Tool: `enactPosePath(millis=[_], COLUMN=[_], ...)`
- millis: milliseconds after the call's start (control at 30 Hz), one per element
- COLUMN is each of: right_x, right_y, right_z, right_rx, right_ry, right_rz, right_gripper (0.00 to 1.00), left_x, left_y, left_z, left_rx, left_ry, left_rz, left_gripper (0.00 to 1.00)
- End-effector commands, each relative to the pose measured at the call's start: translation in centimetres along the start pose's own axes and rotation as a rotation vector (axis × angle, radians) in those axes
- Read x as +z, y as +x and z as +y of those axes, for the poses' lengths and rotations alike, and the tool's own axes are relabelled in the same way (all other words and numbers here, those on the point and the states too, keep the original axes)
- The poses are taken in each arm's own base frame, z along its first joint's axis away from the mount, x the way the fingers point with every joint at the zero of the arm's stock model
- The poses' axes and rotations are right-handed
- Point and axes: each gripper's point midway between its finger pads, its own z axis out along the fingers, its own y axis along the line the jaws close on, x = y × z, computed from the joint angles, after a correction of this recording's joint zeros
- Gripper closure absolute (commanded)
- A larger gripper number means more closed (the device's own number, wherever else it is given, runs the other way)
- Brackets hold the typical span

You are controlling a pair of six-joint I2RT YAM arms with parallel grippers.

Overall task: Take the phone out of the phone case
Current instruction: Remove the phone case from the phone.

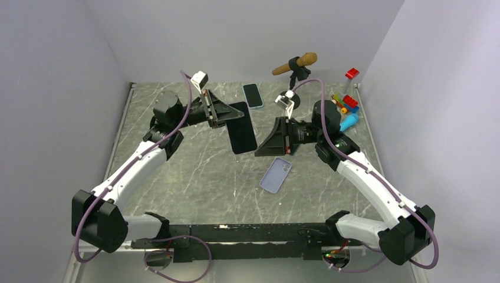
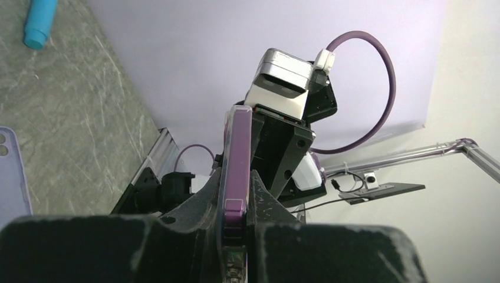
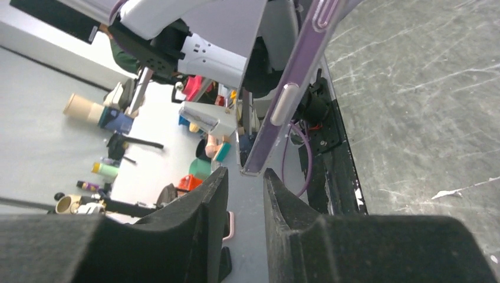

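My left gripper (image 1: 233, 115) is shut on the dark purple phone (image 1: 242, 130) and holds it roughly flat in the air above the table's middle. In the left wrist view the phone's purple side (image 2: 236, 165) runs up from between the pressed fingers. A lavender phone case (image 1: 276, 175) lies flat on the table below and to the right, apart from the phone; its corner (image 2: 12, 171) also shows in the left wrist view. My right gripper (image 1: 259, 152) is open just beside the phone's lower corner. In the right wrist view that corner (image 3: 253, 168) hangs just beyond the gripper (image 3: 244, 177), with nothing between the fingers.
A second phone in a blue case (image 1: 253, 95) lies at the back centre. A wooden-handled object on a stand (image 1: 295, 63) is behind it. Toy bricks (image 1: 352, 73) and a blue marker (image 1: 349, 122) sit along the right wall.
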Motion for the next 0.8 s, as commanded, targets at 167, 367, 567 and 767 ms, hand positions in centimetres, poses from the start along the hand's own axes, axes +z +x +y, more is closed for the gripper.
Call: enactPosePath(millis=[167, 367, 567, 767], right_x=[0.2, 0.9, 1.9, 4.0], right_y=[-1.5, -1.6, -1.5, -3.3], right_z=[3.4, 3.0, 2.3, -2.7], right_rx=[-0.122, -0.128, -0.259, -0.534], right_ry=[-0.17, -0.186, -0.183, 0.146], right_rz=[0.016, 0.031, 0.044, 0.033], right_gripper=[0.66, 0.77, 1.0, 1.0], left_x=[-0.4, -0.4, -0.3, 0.1], left_y=[0.6, 0.4, 1.2, 3.6], left_z=[-5.5, -7.2, -8.0, -8.0], left_rx=[0.101, 0.087, -0.036, -0.283], left_ry=[0.119, 0.177, 0.212, 0.205], left_rz=[0.056, 0.047, 0.064, 0.134], left_gripper=[1.0, 1.0, 1.0, 1.0])
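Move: Beyond the right hand's open fingertips hangs the black-faced phone in its case: its middle is about 6 cm ahead, 5 cm left and 2 cm higher, with the near right corner just off the fingertips. On the table some 28 cm below, the lavender case lies about 8 cm right and level, the black loose phone 13 cm ahead and 15 cm right. From the left hand, which holds it, the held phone's middle is 4 cm back, 1 cm right and 2 cm down. Closing on the near right corner of the cased phone, the right hand climbs about 2 cm and works 2 cm left, slightly back, tipping a little, until its fingers shut almost fully and pinch the edge there. The left hand keeps its grip on the far end while rising roughly 3 cm and drawing back 2 cm, turning slightly clockwise. ##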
